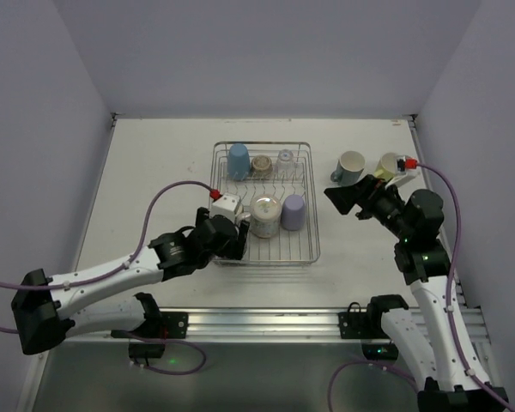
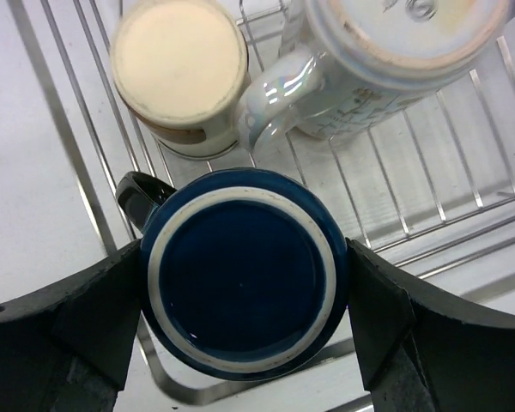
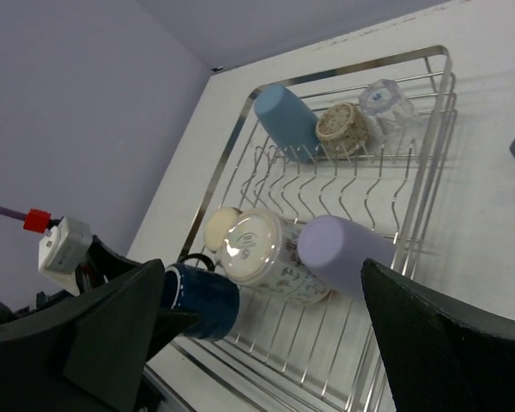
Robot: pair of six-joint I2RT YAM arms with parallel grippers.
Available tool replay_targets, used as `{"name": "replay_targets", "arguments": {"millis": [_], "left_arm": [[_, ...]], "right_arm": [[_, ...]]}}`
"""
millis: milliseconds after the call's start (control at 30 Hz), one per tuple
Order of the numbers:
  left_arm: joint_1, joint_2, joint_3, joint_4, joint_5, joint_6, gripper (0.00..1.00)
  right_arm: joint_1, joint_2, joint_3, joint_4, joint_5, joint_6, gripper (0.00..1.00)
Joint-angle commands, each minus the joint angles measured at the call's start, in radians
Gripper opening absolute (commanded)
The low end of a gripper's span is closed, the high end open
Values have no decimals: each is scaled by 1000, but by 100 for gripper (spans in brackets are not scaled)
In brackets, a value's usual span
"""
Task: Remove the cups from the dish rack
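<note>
The wire dish rack (image 1: pixel 313 206) holds several upturned cups. At its near-left corner stands a dark blue mug (image 2: pixel 240 283), bottom up, and my left gripper (image 2: pixel 245 296) is shut on it, a finger pressed to each side. Behind the mug are a cream cup (image 2: pixel 178 64) and a white patterned mug (image 2: pixel 395 51), with a lavender tumbler (image 1: pixel 293 211) beside them. Along the far row sit a light blue cup (image 1: pixel 238 160), a beige one (image 1: pixel 261 163) and a clear one (image 1: pixel 285 159). My right gripper (image 1: pixel 348 196) hangs open and empty, right of the rack.
Two cups lie on the table right of the rack: a grey-teal one (image 1: pixel 351 164) and a yellow-green one (image 1: pixel 388 163), just behind my right gripper. Upright prongs (image 3: pixel 326 176) cross the rack's middle. Walls close the table on three sides.
</note>
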Motion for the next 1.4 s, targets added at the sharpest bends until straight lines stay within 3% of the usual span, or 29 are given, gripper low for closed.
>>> {"name": "replay_targets", "arguments": {"millis": [0, 267, 467, 567, 900, 1233, 1333, 1367], "left_arm": [[6, -134, 49, 18, -27, -13, 30], [6, -357, 138, 24, 60, -20, 21], [6, -461, 90, 242, 142, -108, 21], [6, -478, 53, 371, 191, -192, 21], [6, -503, 21, 492, 268, -292, 21], [6, -515, -51, 575, 289, -359, 24], [6, -510, -45, 561, 286, -356, 36], [6, -513, -45, 557, 283, -352, 43]], "right_arm": [[36, -47, -35, 98, -97, 108, 99], [234, -107, -165, 354, -45, 320, 98], [551, -46, -237, 567, 79, 296, 84], [642, 37, -236, 674, 78, 259, 79], [756, 182, -146, 799, 61, 188, 78], [848, 294, -96, 899, 102, 176, 64], [860, 308, -102, 946, 113, 193, 47], [860, 308, -106, 951, 127, 197, 32]]}}
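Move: The navy cup is already gripped in the left hand, upside down, its middle about 2 cm below the hand point and hardly clear of the rack; from the right hand it lies roughly 30 cm left, 5 cm back and 19 cm lower. Standing about 4 to 5 cm below the left hand are the cream cup, 9 cm ahead, the patterned cup, 8 cm ahead and 10 cm right, and the lavender cup, 8 cm ahead and 18 cm right. The navy cup goes up out of the rack in the left hand's kept grip, about 20 cm, drifting a little back and right while the wrist rolls nearly 60 degrees so the fingers swing from slanting down to pointing right. The right hand sweeps some 21 cm left and 13 cm back to meet it, turning about 45 degrees counter-clockwise, and closes its fingers about the rim. ##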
